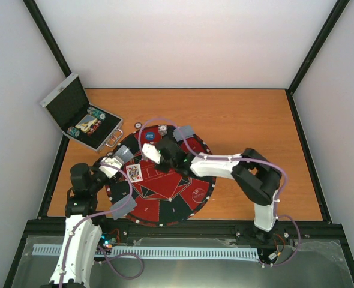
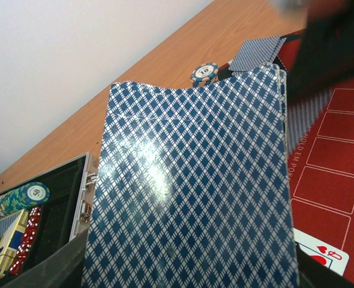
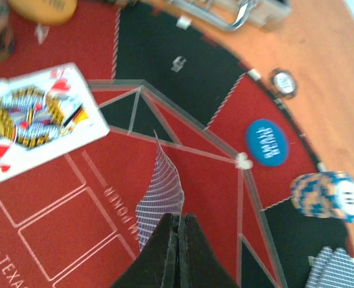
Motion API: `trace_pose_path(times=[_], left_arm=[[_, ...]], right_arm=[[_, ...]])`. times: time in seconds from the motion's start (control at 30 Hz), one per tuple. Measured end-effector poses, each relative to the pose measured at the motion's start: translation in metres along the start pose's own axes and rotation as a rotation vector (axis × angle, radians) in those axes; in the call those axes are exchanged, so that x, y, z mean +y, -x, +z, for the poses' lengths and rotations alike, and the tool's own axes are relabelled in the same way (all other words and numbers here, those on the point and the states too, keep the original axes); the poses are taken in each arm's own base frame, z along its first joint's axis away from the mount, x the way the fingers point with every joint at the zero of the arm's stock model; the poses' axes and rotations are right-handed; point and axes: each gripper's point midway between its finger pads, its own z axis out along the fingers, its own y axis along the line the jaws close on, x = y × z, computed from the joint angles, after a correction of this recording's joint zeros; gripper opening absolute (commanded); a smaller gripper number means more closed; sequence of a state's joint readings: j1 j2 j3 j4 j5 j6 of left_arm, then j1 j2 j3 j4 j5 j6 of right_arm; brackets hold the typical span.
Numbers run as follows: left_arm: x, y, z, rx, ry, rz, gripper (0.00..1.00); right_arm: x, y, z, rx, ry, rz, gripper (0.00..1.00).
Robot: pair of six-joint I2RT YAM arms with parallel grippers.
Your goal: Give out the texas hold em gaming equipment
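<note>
My left gripper [image 1: 118, 159] holds a deck of blue diamond-backed playing cards [image 2: 189, 186] that fills the left wrist view and hides its fingers. My right gripper [image 3: 178, 219] is shut on one card [image 3: 159, 192], seen edge-on and bent, just above the red mat [image 3: 57, 198]. From above, the right gripper [image 1: 147, 154] hovers over the mat's upper left part. A face-up court card [image 3: 36, 120] lies ahead of it. A blue button [image 3: 267, 142], a chip stack [image 3: 329, 196] and face-down cards [image 3: 339, 267] sit at the mat's edge. An orange button [image 3: 45, 7] shows at the top.
The open silver case [image 1: 81, 112] stands at the table's back left, with chips [image 2: 18, 201], red dice [image 2: 27, 240] and a card box [image 2: 3, 240] inside. More face-down cards [image 1: 124, 207] lie on the mat's near left edge. A small chip [image 3: 283, 82] rests on the wood.
</note>
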State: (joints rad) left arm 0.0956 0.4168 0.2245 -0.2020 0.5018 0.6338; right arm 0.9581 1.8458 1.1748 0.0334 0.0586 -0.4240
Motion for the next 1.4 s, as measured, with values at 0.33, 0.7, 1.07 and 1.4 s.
trace_pose_path(times=[0.33, 0.7, 1.07, 1.4], left_arm=[[0.004, 0.004, 0.000, -0.016, 0.017, 0.007, 0.56], [0.005, 0.004, 0.000, -0.018, 0.019, 0.006, 0.56], [0.005, 0.004, 0.000, -0.017, 0.019, 0.006, 0.56], [0.005, 0.004, 0.000, -0.018, 0.019, 0.005, 0.56]], right_arm=[[0.078, -0.047, 0.017, 0.113, 0.051, -0.277, 0.03], [0.092, -0.057, 0.034, 0.160, 0.082, -0.313, 0.03], [0.094, -0.046, 0.046, 0.150, 0.092, -0.313, 0.03], [0.099, -0.047, 0.045, 0.159, 0.126, -0.288, 0.03]])
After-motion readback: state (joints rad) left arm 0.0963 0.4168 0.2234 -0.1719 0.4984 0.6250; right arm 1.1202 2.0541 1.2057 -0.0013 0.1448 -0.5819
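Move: The right gripper holds the playing card edge-on. The card's spot on the mat, beside the queen of hearts, lies about 3 cm back, 4 cm left and 11 cm below that gripper. The queen lies some 10 cm left and 6 cm back, the blue disc about 8 cm ahead and 3 cm left, both 11 cm down; the left hand's deck is roughly 13 cm left, 1 cm back and 2 cm higher. From the left gripper the spot is 12 cm right, 2 cm ahead, 13 cm down. Bring the right gripper down about 9 cm while drawing it some 6 cm back, then ease it 2–3 cm left, low over the mat beside the queen of hearts. Tip the fingers more steeply down with a slight counter-clockwise turn, about 20 degrees altogether, and keep them shut on the card's edge. Keep the left gripper's hold on the deck. ##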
